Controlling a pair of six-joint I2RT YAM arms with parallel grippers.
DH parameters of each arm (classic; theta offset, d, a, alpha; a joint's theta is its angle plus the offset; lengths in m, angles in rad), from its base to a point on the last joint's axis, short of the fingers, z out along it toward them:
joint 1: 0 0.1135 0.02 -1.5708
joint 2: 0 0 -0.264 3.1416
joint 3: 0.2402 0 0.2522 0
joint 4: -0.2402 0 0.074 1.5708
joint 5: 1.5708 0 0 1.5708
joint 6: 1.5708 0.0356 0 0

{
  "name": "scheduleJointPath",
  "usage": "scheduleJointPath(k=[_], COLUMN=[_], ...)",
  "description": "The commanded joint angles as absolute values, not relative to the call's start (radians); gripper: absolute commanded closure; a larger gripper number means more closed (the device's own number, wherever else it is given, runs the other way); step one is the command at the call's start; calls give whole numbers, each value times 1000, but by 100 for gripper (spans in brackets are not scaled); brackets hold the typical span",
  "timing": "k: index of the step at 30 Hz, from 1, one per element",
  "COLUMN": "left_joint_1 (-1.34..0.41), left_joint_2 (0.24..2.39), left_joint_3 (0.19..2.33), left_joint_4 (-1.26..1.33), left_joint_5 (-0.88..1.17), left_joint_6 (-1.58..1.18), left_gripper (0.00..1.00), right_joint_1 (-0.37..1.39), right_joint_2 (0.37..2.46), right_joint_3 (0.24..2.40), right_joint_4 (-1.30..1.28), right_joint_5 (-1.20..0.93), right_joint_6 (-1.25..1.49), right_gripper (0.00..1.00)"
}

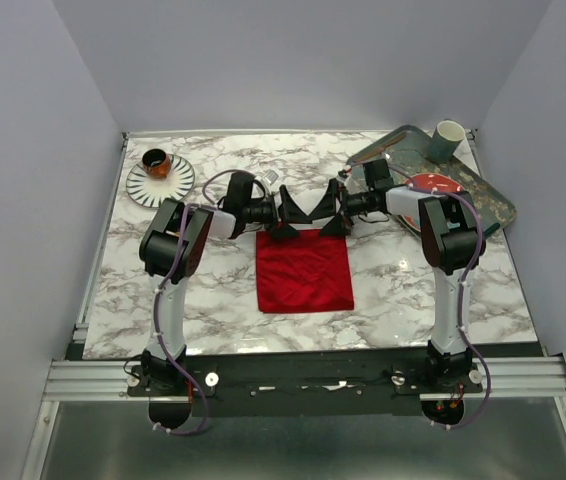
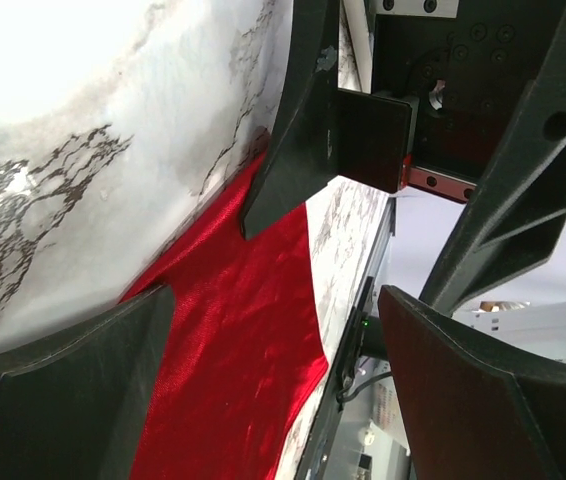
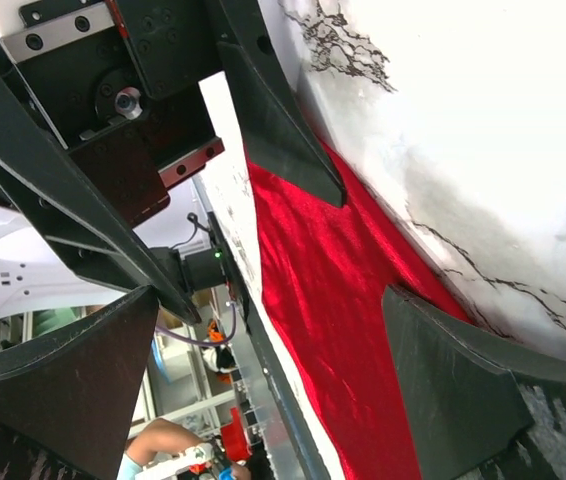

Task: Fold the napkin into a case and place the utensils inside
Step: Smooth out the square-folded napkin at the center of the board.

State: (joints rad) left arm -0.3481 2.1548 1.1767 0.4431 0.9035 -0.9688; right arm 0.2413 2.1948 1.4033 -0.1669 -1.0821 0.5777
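Note:
The red napkin (image 1: 303,272) lies flat on the marble table as a roughly square sheet, not in the shape of a case. Both grippers hover over its far edge and face each other. My left gripper (image 1: 291,213) stands open above the far left corner, with nothing between its fingers. My right gripper (image 1: 331,211) is open too, over the far right corner. In the left wrist view the napkin (image 2: 233,340) fills the space between the open jaws of the left gripper (image 2: 275,395). The right wrist view shows the napkin (image 3: 343,300) under the right gripper (image 3: 273,390). I cannot make out the utensils.
A striped saucer (image 1: 160,180) with a brown cup (image 1: 156,161) sits at the far left. At the far right a dark tray (image 1: 483,190) carries a green cup (image 1: 448,140) and a red plate (image 1: 435,185). The table's near edge has a black rail (image 2: 363,330).

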Motion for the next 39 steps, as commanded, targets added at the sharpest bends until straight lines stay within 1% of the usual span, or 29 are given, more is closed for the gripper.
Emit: scheduleJointPath(k=[1, 12, 16, 22, 27, 31, 36, 39], left_joint_1=[-304, -206, -173, -109, -138, -193, -278, -307], left_joint_2=[2140, 2076, 2051, 2008, 1951, 1931, 1982, 2029], left_joint_3=[1117, 1046, 1039, 1023, 1049, 1075, 1117, 1124], left_joint_4=[411, 384, 321, 268, 322, 386, 488, 534], left_joint_5=[911, 968, 971, 996, 1000, 980, 928, 899], left_joint_6=[-919, -877, -828, -773, -813, -888, -971, -1031], left_gripper=[1, 1, 1, 1, 1, 1, 1, 1], right_joint_1=[224, 216, 216, 216, 218, 218, 235, 259], right_joint_2=[2243, 2238, 2232, 2198, 2114, 2068, 2059, 2051], right_joint_3=[1390, 1407, 1408, 1433, 1476, 1479, 1457, 1388], right_joint_4=[-229, -296, -313, -337, -336, -333, -324, -267], right_joint_5=[-991, -934, -917, -945, -1031, -1051, -1075, -1089], right_joint_6=[514, 457, 440, 423, 465, 495, 549, 601], right_gripper=[0, 0, 0, 0, 0, 0, 0, 0])
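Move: Straddled by the two facing hands, the folded napkin has its far edge right under them; its middle lies about 9 cm back from the left hand and level with it sideways, about 4 cm down. From the right hand that middle is roughly 9 cm back and 5 cm left. The striped plate stands some 33 cm left and 12 cm ahead of the left hand, the red plate about 25 cm right and 5 cm ahead of the right hand. Sweeping left about 10 cm, the left hand draws its lower finger along the napkin's far edge from the middle to the left corner, while the right hand sinks about 1 cm, edges slightly right and holds its lower finger down on that edge. Both then lift 5 to 6 cm clear, the left swinging back right over the napkin; the grippers stay wide open. ##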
